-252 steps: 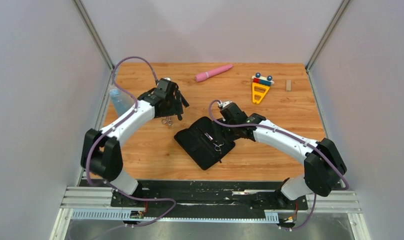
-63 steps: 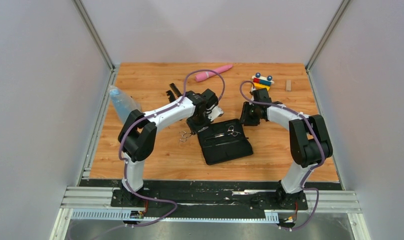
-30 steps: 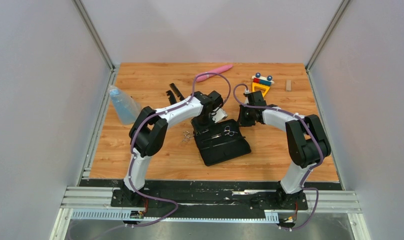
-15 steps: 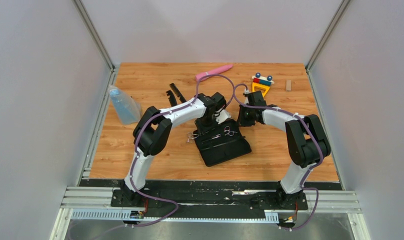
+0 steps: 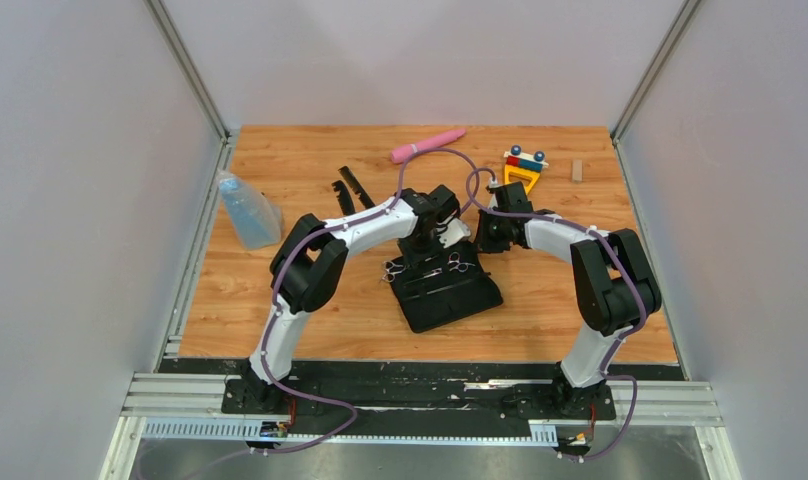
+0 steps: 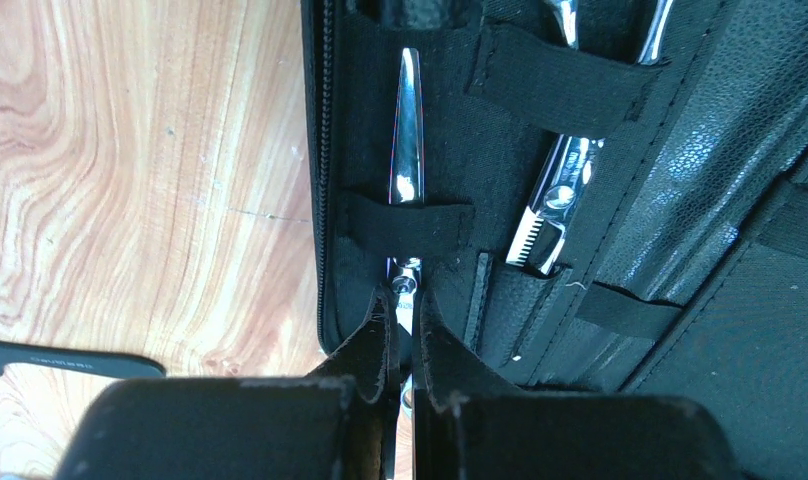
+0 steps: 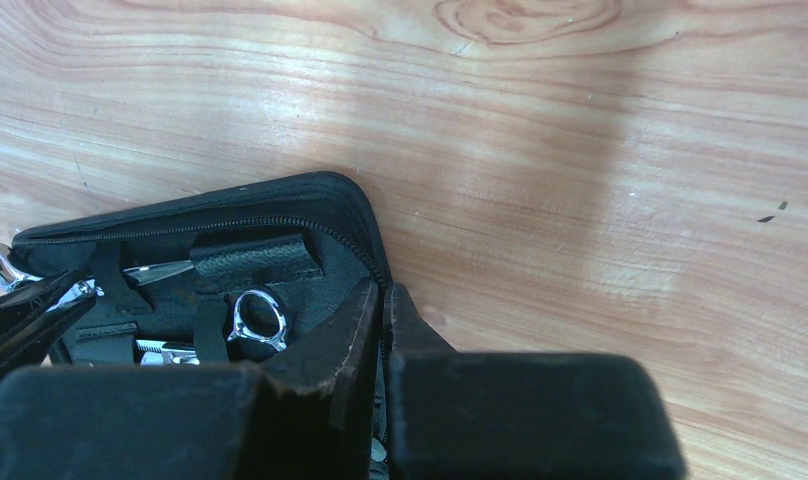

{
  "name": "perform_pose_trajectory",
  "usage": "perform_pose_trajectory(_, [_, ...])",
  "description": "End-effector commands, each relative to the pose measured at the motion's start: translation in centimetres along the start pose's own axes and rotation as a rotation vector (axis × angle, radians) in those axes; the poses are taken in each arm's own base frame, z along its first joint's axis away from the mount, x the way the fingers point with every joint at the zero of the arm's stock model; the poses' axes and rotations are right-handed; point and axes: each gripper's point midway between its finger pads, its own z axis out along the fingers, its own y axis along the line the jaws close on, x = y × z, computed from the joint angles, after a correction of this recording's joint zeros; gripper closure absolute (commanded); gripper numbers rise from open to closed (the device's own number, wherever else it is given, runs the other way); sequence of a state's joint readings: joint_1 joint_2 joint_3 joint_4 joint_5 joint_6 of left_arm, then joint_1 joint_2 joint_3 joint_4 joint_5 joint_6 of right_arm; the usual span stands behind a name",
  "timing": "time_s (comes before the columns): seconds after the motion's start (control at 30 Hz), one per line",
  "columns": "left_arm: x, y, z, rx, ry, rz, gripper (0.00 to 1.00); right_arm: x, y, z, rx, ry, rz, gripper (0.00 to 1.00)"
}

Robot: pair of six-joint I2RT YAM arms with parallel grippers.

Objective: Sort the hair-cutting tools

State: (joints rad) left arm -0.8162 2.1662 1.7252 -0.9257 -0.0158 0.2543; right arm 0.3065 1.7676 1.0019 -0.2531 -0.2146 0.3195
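Observation:
A black zip case [image 5: 445, 290] lies open at the table's middle. My left gripper [image 6: 402, 300] is shut on a pair of silver scissors [image 6: 408, 130]. Their blade runs under an elastic strap [image 6: 405, 225] at the case's left edge, and their ring handles [image 5: 393, 268] stick out past that edge. A second pair of scissors [image 6: 555, 195] sits strapped in the case, its ring [image 7: 258, 318] showing in the right wrist view. My right gripper [image 7: 385, 295] is shut on the case's zip rim [image 7: 365, 225] at its far right corner. Two black combs [image 5: 347, 188] lie on the wood behind the left arm.
A pink wand [image 5: 427, 145] lies at the back centre. A yellow toy [image 5: 520, 175] and a small wooden block [image 5: 577, 171] sit at the back right. A clear bottle [image 5: 245, 210] stands at the left edge.
My left gripper has moved right with the scissors, from the wood beside the case onto its left edge, sliding the blade under the strap. The right arm has moved across and down, and is now still.

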Motion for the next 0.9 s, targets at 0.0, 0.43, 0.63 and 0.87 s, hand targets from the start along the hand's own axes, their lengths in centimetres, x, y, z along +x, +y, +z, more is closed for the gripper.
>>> perform_pose_trajectory(0.0, [-2.2, -0.9, 0.3, 0.036, -0.065, 0.076, 0.98, 1.4, 1.5, 0.8, -0.067, 0.044, -0.013, 0.97])
perform_pose_trajectory(0.43, [-3.8, -0.2, 0.9, -0.011, -0.114, 0.051, 0.88, 1.3, 1.7, 0.6, -0.077, 0.041, -0.011, 0.97])
perform_pose_trajectory(0.63, [-3.8, -0.2, 0.2, -0.017, -0.135, 0.022, 0.78, 1.5, 1.8, 0.7, -0.079, 0.045, -0.011, 0.97])
perform_pose_trajectory(0.87, [-3.2, -0.1, -2.5, -0.052, -0.167, -0.027, 0.59, 1.5, 1.8, 0.6, -0.084, 0.046, -0.010, 0.97])
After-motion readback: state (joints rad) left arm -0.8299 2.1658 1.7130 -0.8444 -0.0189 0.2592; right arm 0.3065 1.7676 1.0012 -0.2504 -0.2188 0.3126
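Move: The left hand already holds the scissors by the pivot, blades threaded through the elastic loop. The black sleeve they point at is about 8 cm to its right and 3 cm ahead, the loop 2 cm right and 1 cm ahead, the thinning scissors 7 cm right and 2 cm back, all roughly 1 cm lower. From the right hand, shut at the case's right edge, the sleeve is some 6 cm left and 1 cm back, at about fingertip height. The left hand keeps low over the case and eases the scissors to the right along it, through the loop towards the black sleeve, travelling about 1.5 cm right and finally a little under 1 cm forward, fingers still pointing down. Its fingers part slightly on the way, then open to roughly a third as the hand comes nearly to rest, letting go of the scissors, while the right hand stays put, shut at the case's right edge. ##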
